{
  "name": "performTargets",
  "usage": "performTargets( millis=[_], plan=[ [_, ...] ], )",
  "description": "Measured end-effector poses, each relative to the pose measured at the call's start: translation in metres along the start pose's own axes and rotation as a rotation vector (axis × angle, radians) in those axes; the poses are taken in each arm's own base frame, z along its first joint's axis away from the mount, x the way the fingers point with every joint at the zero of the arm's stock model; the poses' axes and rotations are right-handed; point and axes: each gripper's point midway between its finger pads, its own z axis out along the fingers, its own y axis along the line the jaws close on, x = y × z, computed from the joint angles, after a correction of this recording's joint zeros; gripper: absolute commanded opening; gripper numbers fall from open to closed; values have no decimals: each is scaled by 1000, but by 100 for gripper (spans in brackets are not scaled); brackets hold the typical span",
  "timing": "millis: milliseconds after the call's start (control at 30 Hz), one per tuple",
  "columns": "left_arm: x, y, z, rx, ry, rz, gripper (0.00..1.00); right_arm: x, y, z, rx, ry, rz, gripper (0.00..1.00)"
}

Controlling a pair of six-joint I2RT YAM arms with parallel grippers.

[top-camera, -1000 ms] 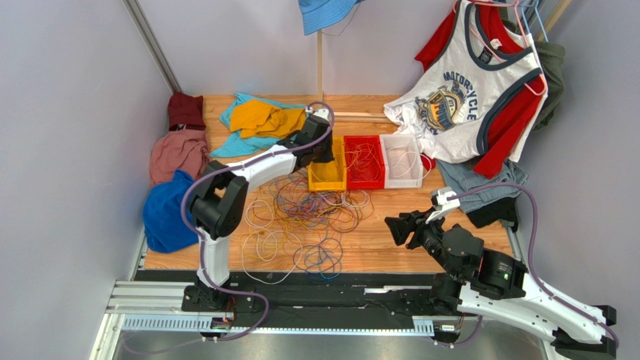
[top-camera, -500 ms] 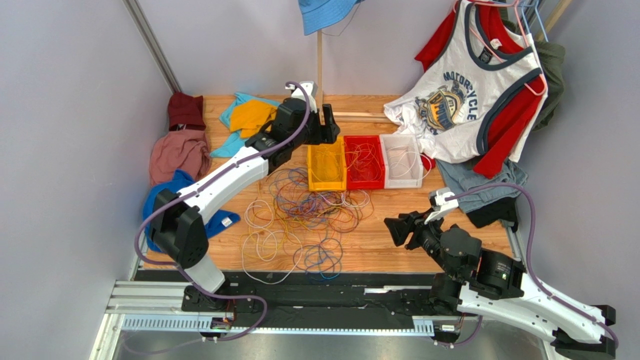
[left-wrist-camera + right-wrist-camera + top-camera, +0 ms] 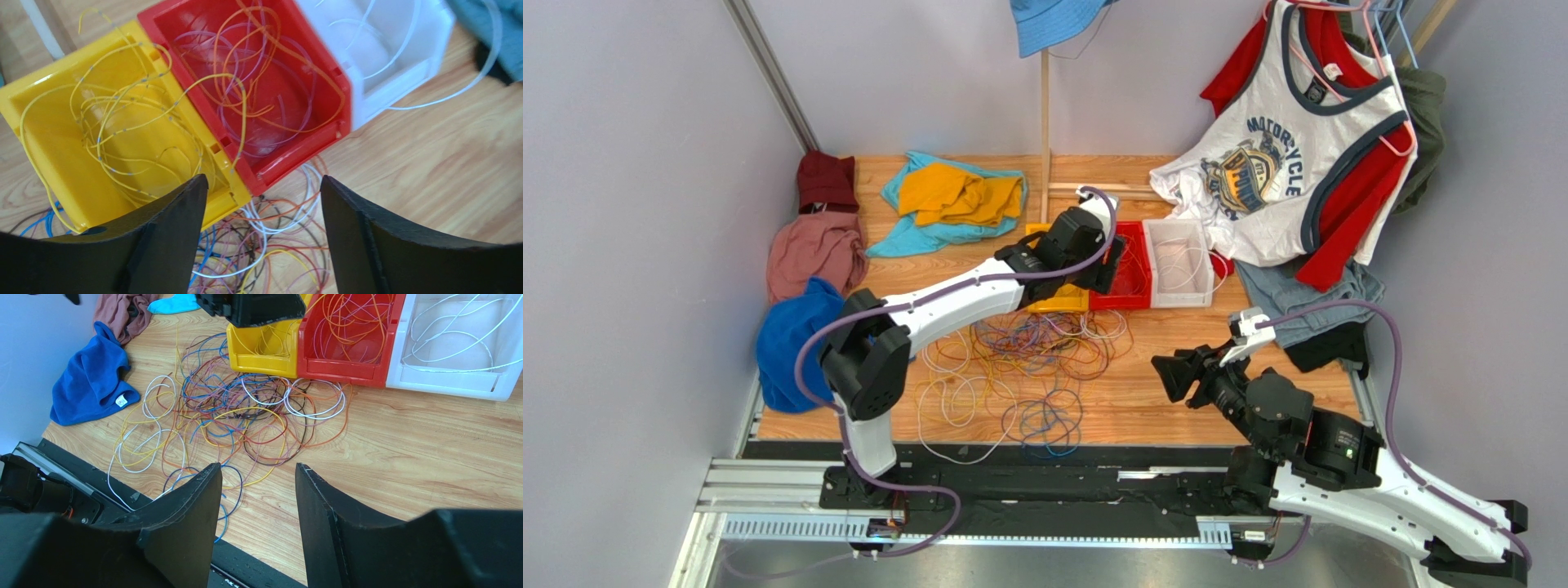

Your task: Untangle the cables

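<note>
A tangle of thin cables (image 3: 1026, 355) in white, yellow, orange, purple, blue and red lies on the wooden table in front of three bins. More cables lie sorted in the bins: yellow ones in the yellow bin (image 3: 49, 165), orange and pale ones in the red bin (image 3: 294, 159), white ones in the white bin (image 3: 393, 67). My left gripper (image 3: 1112, 263) (image 3: 264, 202) hovers open above the front edge where the yellow and red bins meet, holding nothing. My right gripper (image 3: 1173, 374) (image 3: 258, 471) stands open over bare wood to the right of the tangle (image 3: 233, 416), also with nothing in it.
Crumpled cloths lie along the left wall: blue (image 3: 793, 349), pink (image 3: 811, 251), dark red (image 3: 826, 180). A teal and orange pile (image 3: 946, 196) sits at the back. Shirts (image 3: 1296, 147) hang at the right over a grey garment (image 3: 1296, 300). A wooden pole (image 3: 1044, 116) stands behind the bins.
My left gripper went from shut to open; it rose from the yellow bin, swung back, then came right and down over the bins' front edge. The right arm stayed still.
</note>
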Motion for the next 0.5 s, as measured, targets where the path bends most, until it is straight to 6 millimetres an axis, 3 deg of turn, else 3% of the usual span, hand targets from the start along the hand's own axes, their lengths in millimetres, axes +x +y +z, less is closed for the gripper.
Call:
performTargets(
  millis=[167, 500],
  plan=[
    [17, 16, 23, -59, 63, 22, 67, 0, 0, 0, 0, -1, 1, 51],
    [9, 21, 42, -97, 55, 44, 48, 0, 0, 0, 0, -1, 0, 51]
  ],
)
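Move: The loop of yellow cable hanging over into the red box lies about 4 cm ahead of the left hand, 2 cm to its right and 7 cm below. The red box's middle is some 5 cm ahead and 5 cm right, the yellow box's 5 cm ahead and 7 cm left; the tangle lies 8 cm back and 12 cm left. From the right hand the loop is roughly 22 cm ahead, 9 cm left and 11 cm lower. Down and forward together at first, then nearly level forward, the left hand moves in over the front of the red box towards the strayed yellow cable loop, about 3.5 cm each way. The wrist rolls slightly, left side rising, while the fingers narrow from wide to about half open on either side of the loop, with no grip on it yet. ##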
